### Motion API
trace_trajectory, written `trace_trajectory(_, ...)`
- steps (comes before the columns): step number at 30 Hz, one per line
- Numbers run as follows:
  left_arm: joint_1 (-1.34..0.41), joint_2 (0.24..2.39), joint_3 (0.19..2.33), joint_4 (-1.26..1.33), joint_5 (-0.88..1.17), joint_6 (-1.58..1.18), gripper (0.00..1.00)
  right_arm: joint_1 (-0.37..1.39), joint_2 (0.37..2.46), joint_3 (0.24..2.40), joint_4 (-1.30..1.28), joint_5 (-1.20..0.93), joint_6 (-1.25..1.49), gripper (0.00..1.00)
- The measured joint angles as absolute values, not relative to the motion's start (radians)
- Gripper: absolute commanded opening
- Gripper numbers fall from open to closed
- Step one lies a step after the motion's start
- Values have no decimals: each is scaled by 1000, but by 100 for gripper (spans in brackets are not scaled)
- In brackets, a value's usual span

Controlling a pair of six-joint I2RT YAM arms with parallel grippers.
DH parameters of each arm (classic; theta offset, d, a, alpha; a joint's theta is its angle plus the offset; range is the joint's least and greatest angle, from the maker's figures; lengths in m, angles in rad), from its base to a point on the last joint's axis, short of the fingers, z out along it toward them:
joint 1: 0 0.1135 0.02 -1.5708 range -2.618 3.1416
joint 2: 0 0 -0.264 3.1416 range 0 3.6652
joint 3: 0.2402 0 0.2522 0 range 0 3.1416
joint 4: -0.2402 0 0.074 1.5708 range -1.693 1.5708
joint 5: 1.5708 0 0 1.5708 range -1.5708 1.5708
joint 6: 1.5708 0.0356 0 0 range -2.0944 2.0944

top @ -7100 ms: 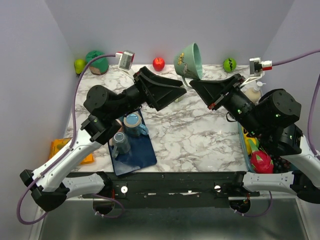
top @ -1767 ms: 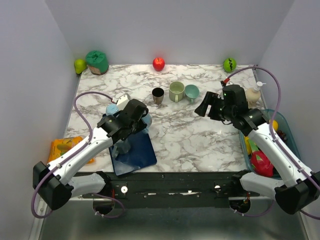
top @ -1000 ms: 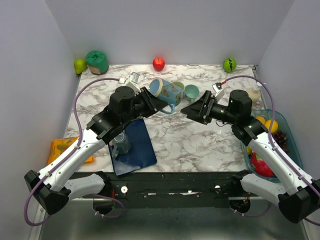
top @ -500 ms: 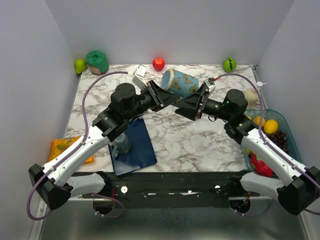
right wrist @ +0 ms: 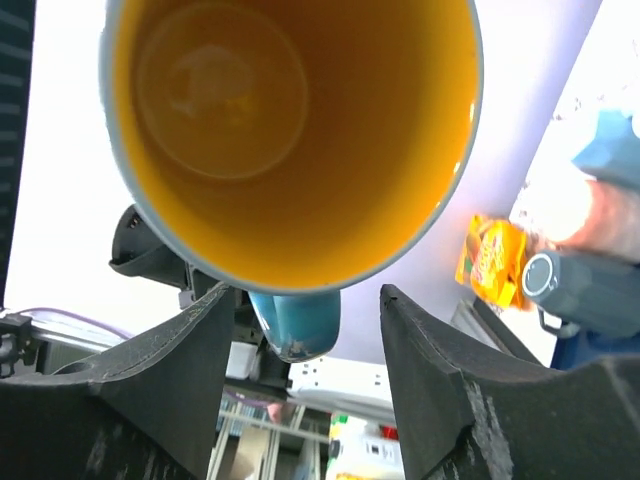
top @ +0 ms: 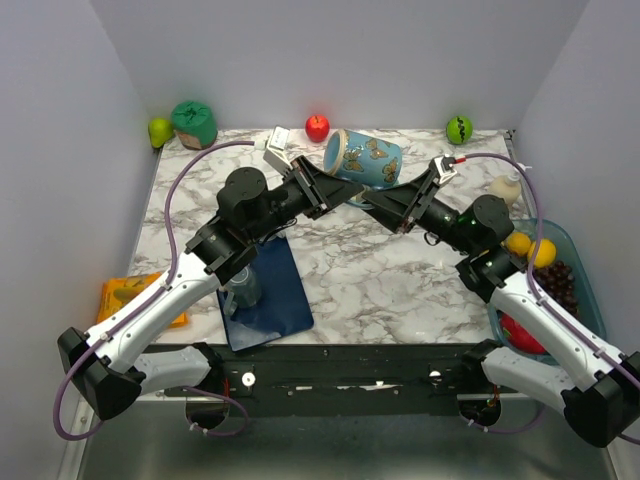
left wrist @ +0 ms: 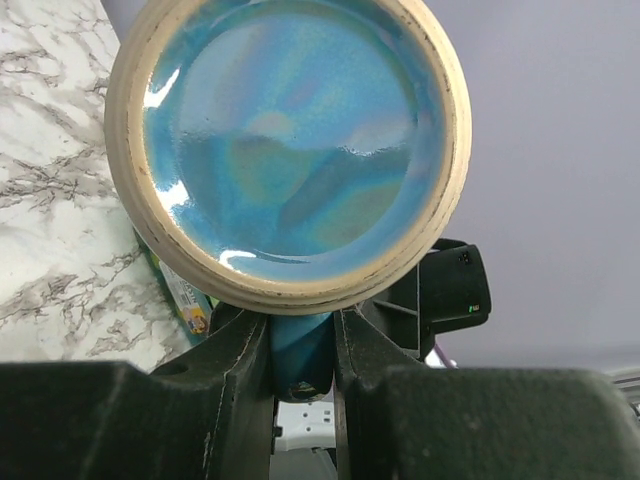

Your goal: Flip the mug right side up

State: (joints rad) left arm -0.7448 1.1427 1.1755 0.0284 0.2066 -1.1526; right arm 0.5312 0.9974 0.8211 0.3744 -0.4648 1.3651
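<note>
A blue mug with butterfly prints hangs on its side in the air over the back of the table. Its cream-ringed base faces my left wrist camera. Its yellow inside faces my right wrist camera. My left gripper is shut on the blue handle under the mug. My right gripper comes in from the other side. It stands open, its fingers on either side of the same handle with gaps showing.
A dark blue mat at the front left bears an upside-down grey-blue cup. A red apple, a green ball and a green bundle line the back wall. A teal fruit bin stands at the right.
The mug has risen and moved right, tipping over until it lies sideways. My right gripper has swung in to the mug's mouth side and its jaws have narrowed around the handle.
</note>
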Motion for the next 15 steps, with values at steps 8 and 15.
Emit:
trace_trajectory(8, -745, 1139, 1175, 47, 213, -1154, 0, 531, 1019, 822, 425, -437, 1380, 52)
trace_trajectory(15, -743, 1139, 1164, 61, 217, -1160, 0, 532, 1062, 846, 463, -453, 1397, 14)
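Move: The blue mug's handle, pinched by the left fingers, lies about 2 cm ahead of the right hand, 1 cm to its left and 1 cm above, between its open pads. The mug's body lies sideways, mouth towards the right hand, some 7 cm ahead of it and 1 cm left, about level. The handle is right at the left hand. The red apple sits roughly 30 cm ahead of the right hand, 7 cm left and 30 cm below. The mug's handle, still held aloft by the nearly motionless left hand, is taken by the right one as well: the right hand eases about 1.5 cm forward and 1 cm up onto the handle, drifting a touch left with hardly any turn, while its half-open fingers close and pinch the handle beside the left fingers. ##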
